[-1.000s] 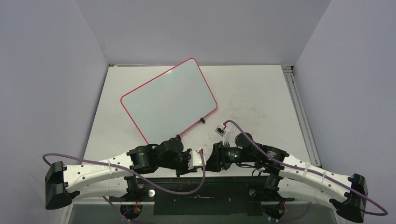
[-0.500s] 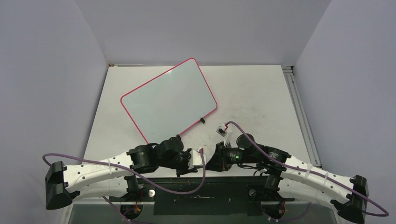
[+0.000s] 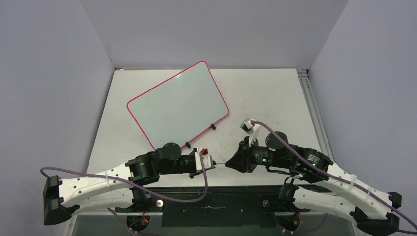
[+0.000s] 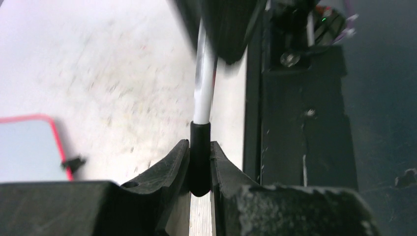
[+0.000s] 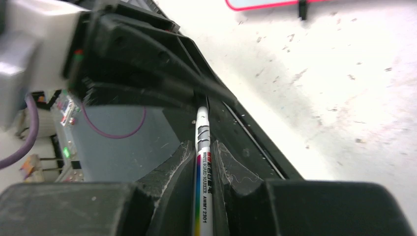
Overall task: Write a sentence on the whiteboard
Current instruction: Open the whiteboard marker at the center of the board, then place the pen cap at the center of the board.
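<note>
The whiteboard (image 3: pixel 177 105) lies tilted at the back left of the table, pink-red rimmed and blank; no sentence shows on it. A white whiteboard marker (image 3: pixel 222 163) spans between my two grippers near the front edge. My left gripper (image 3: pixel 211 162) is shut on the marker's black cap end (image 4: pixel 200 147). My right gripper (image 3: pixel 232 162) is shut on the printed white barrel (image 5: pixel 202 142). The left wrist view shows the board's corner (image 4: pixel 24 147) at the left; its rim (image 5: pixel 260 4) runs along the top of the right wrist view.
Two small black feet (image 3: pixel 213 127) (image 3: pixel 187 145) stick out from the board's near edge. A black base rail (image 3: pixel 211 196) runs under both wrists along the front. A metal track (image 3: pixel 314 118) lines the right table edge. Grey walls close in on three sides.
My right gripper has closed onto the marker barrel. Both wrists have risen away from the base rail, and the right arm has swung up and to the right.
</note>
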`<state>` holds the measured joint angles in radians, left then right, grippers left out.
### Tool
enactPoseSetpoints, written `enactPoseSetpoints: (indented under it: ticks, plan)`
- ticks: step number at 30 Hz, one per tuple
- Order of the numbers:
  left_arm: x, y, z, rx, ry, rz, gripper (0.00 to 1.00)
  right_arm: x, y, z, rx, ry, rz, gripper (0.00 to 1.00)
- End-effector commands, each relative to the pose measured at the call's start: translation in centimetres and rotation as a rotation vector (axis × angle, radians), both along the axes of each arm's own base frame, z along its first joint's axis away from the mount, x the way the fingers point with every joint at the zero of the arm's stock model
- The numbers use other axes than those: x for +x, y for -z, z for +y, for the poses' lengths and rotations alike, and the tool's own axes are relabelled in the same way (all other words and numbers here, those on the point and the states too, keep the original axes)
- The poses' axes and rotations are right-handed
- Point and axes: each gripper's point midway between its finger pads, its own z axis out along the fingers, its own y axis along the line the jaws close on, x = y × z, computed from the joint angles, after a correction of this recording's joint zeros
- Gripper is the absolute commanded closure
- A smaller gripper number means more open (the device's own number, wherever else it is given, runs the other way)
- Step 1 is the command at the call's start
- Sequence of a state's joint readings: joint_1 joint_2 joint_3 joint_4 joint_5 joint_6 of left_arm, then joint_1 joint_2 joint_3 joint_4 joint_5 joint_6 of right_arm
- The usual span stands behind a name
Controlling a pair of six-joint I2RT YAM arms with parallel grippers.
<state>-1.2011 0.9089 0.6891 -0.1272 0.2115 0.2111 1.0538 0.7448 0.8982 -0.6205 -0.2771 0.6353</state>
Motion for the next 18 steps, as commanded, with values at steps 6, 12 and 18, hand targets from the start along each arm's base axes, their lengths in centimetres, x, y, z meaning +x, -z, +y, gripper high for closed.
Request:
enactPoseSetpoints:
  ticks: [6, 12, 18]
  plan:
    - [2.8, 5.3, 4.7, 0.184, -0.204, -0.028, 1.0, -0.3, -3.8, -5.1, -0.159, -0.016, -0.144, 0.95]
    - [3.1, 5.2, 4.7, 0.184, -0.231, -0.021, 1.0, -0.5, -4.9, -6.0, -0.126, 0.019, -0.153, 0.95]
    - [3.3, 3.2, 3.4, 0.093, -0.317, 0.104, 1.0, 1.9, -4.6, -7.0, -0.095, 0.202, -0.176, 0.95]
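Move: From the left gripper, already shut on the marker's black cap, the marker body runs off to the right: its middle is about 6 cm right, level and straight across. The near black clip on the whiteboard's edge is some 14 cm ahead and 11 cm left, the far clip about 23 cm ahead and 1 cm left, both roughly 19 cm below. From the right gripper, already holding the body, the cap is about 6 cm left, level with it. Pull the cap and marker apart: swing the left gripper left and down, about 5 cm left and 6–7 cm down, easing slightly forward, while its fingertips tip down and turn a little counter-clockwise. Take the right gripper some 6 cm right, rising about 5 cm before settling slightly, wrist tilting about 10 degrees. Keep both grippers shut on their pieces. ##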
